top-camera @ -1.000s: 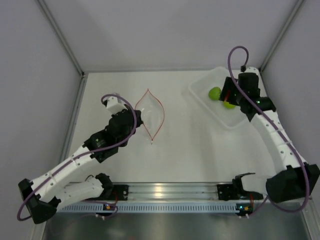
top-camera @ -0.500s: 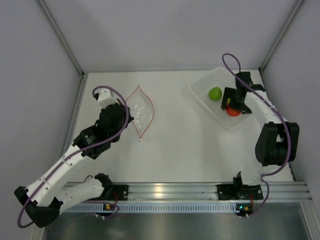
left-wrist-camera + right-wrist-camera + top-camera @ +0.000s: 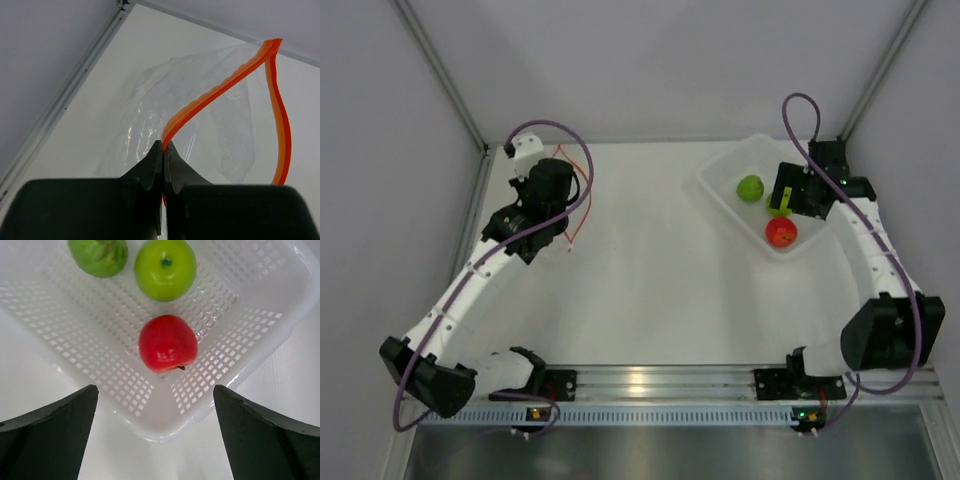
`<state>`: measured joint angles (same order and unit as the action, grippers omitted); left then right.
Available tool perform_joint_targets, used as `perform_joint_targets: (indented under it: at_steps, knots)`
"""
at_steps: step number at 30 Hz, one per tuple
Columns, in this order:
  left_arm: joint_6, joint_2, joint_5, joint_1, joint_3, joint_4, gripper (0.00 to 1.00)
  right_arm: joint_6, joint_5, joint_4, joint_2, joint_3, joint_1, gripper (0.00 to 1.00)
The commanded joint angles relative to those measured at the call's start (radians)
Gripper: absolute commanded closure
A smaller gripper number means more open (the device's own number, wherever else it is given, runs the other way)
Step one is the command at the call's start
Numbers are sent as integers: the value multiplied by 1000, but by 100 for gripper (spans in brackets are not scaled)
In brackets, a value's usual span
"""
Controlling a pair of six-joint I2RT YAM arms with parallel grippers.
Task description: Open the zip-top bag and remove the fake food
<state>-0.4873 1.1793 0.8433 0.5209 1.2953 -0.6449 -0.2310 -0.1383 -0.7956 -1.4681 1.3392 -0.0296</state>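
The clear, crinkly zip-top bag (image 3: pixel 210 115) hangs open with nothing inside, and my left gripper (image 3: pixel 164 147) is shut on its orange zip strip (image 3: pixel 220 87). From above, the left gripper (image 3: pixel 558 195) holds the bag (image 3: pixel 580 200) near the table's back left. The fake food lies in a white perforated tub (image 3: pixel 260 335): a red ball (image 3: pixel 167 343) and two green ones (image 3: pixel 165 269) (image 3: pixel 98 255). My right gripper (image 3: pixel 155 388) hovers wide open above the tub's near corner with nothing in it. In the top view the right gripper (image 3: pixel 786 196) partly hides one green ball (image 3: pixel 780 207), beside the other green ball (image 3: pixel 750 187) and the red ball (image 3: pixel 781 232).
The tub (image 3: pixel 720 195) sits at the back right, close to the right wall. A metal frame rail (image 3: pixel 470 215) runs along the table's left edge, near the left arm. White walls close off the back and both sides.
My left arm has carried the bag towards the back left corner. My right gripper opened wide and drew back; the red ball now lies free in the tub.
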Motion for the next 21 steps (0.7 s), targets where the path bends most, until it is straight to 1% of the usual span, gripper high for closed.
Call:
perform_joint_targets:
  at_steps: [1, 3, 4, 6, 7, 9, 10, 11, 12, 15, 18, 21]
  knots:
    - [137, 107, 73, -59, 94, -1, 100, 1, 109, 67, 216, -47, 0, 0]
    - [186, 169, 74, -90, 139, 1, 100, 4, 179, 76, 279, -99, 0, 0]
    - [205, 243, 62, -99, 156, 1, 100, 2, 245, 81, 338, -118, 0, 1]
    - [239, 325, 34, -113, 183, 2, 100, -8, 304, 98, 400, -178, 0, 1]
    - [248, 406, 25, -116, 218, 2, 100, -13, 339, 114, 464, -199, 0, 1]
    - [272, 500, -4, -116, 260, -1, 100, -30, 351, 130, 527, -253, 0, 1]
    - [279, 544, -3, -116, 304, -2, 100, -36, 348, 133, 584, -265, -1, 1]
    - [280, 636, 0, -116, 329, -5, 100, -39, 345, 124, 607, -273, -1, 0]
    - [268, 672, 10, -114, 349, -13, 100, -37, 344, 118, 627, -284, -1, 1]
    - [216, 790, -58, -111, 413, -12, 100, -34, 332, 79, 683, -288, -1, 1]
    - [156, 870, -148, -102, 469, -10, 100, -33, 332, 68, 718, -298, -1, 1]
    - [98, 934, -285, -101, 518, -6, 100, -36, 347, 70, 738, -314, -3, 1]
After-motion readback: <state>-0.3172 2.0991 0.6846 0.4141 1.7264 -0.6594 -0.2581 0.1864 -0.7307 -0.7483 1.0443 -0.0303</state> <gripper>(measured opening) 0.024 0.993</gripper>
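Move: The left gripper still pinches the empty bag by its red zip edge. The bare patch of table it is bound for lies about 15 cm ahead, 5 cm to the right and some 28 cm below. Under the open right gripper, the red apple in the tray sits roughly 4 cm ahead and 13 cm down. The green apple is about 12 cm ahead, and the small cabbage some 14 cm ahead and 7 cm left, both at much that depth. Swing the left gripper down about 21 cm and forward some 15 cm towards the bare table, veering a little left, then right, tipping the fingers down some 30 degrees and keeping the pinch on the bag's zip edge. Meanwhile back the empty right gripper away from the red apple, rising and drawing slightly left, fingers staying wide open and tilting up. ##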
